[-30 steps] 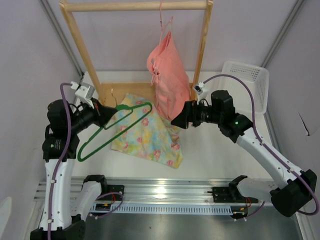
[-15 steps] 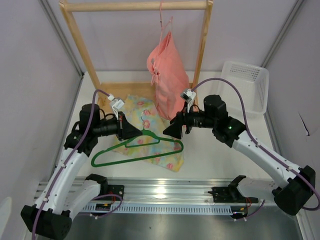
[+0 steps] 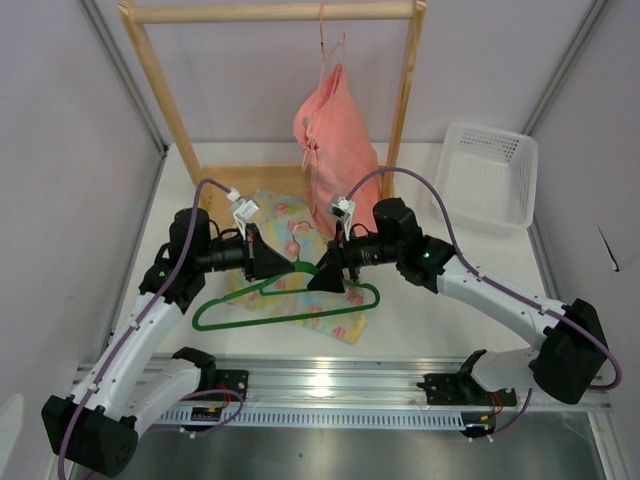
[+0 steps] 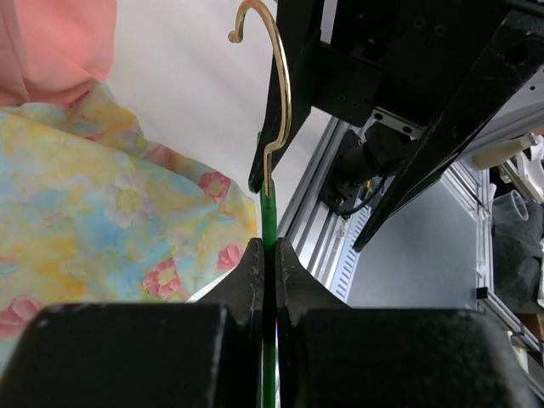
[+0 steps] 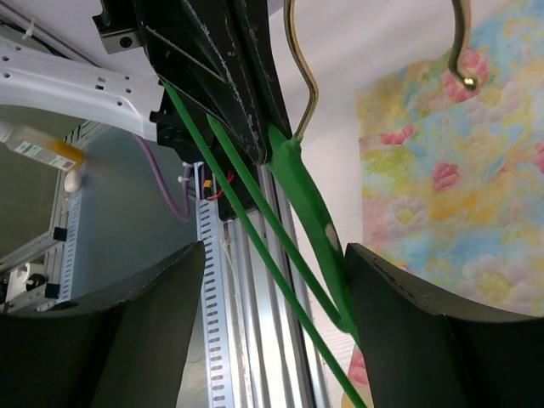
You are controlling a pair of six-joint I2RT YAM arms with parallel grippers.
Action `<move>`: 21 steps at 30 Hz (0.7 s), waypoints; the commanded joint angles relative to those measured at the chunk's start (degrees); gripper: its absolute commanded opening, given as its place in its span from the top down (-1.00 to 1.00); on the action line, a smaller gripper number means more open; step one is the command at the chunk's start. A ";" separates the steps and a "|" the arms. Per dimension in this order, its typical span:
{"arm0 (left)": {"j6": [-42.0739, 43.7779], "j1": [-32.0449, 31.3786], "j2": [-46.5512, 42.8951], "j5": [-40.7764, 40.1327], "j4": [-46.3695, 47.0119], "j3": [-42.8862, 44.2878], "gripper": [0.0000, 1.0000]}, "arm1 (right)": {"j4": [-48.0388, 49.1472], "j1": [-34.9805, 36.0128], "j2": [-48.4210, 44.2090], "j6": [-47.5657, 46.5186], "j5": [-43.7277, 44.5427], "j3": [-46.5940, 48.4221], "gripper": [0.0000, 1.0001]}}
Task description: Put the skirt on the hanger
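Observation:
The dark green hanger (image 3: 290, 305) is held low over the floral skirt (image 3: 338, 322), which lies flat on the table. My left gripper (image 3: 274, 265) is shut on the hanger's green neck (image 4: 270, 223), just below the gold hook (image 4: 281, 76). My right gripper (image 3: 322, 278) faces it from the right. It is open, with the hanger's shoulder and bars (image 5: 308, 200) between its fingers (image 5: 157, 319); the shoulder lies close against the right finger. The skirt (image 5: 459, 187) shows beyond both grippers.
A salmon-pink garment (image 3: 335, 155) hangs on a thin hanger from the wooden rack (image 3: 270, 12) at the back. A white basket (image 3: 490, 175) stands at the right. The metal rail (image 3: 320, 385) runs along the near edge.
The left arm swung the hanger right and over the skirt. The right gripper came down and left until its fingers stood around the hanger's shoulder, and they narrowed a little.

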 commanded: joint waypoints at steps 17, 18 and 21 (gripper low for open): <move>-0.07 -2.41 -0.36 1.77 3.61 -2.23 1.00 | 11.94 2.58 3.97 5.04 -0.85 -0.86 0.21; -0.07 -2.50 -0.45 1.77 3.87 -2.32 1.00 | 12.37 2.58 4.31 5.13 -0.76 -0.95 0.22; -0.24 -2.76 -0.63 2.03 4.31 -2.67 1.00 | 12.90 2.67 4.84 5.66 -0.76 -1.22 0.27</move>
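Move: The left hand already grips the green hanger, whose neck lies some 2 cm to its right, level with it fore and aft and in height. From the right hand that neck is about 4 cm to the left and 1 cm ahead, at the same height. The flowered skirt lies flat some 22 cm below, its middle about 9 cm ahead of the right hand and 4 cm left; the pink garment hangs roughly 22 cm ahead and 3 cm right. Leftward and slightly down, the right hand eases some 2 cm in towards the hanger's neck, its fingers closing to about half their starting gap around the shoulder beside the neck, not yet shut. The left hand keeps its pinch on the hanger and sinks back slowly by 1 to 2 cm, drifting a little towards the right hand. ##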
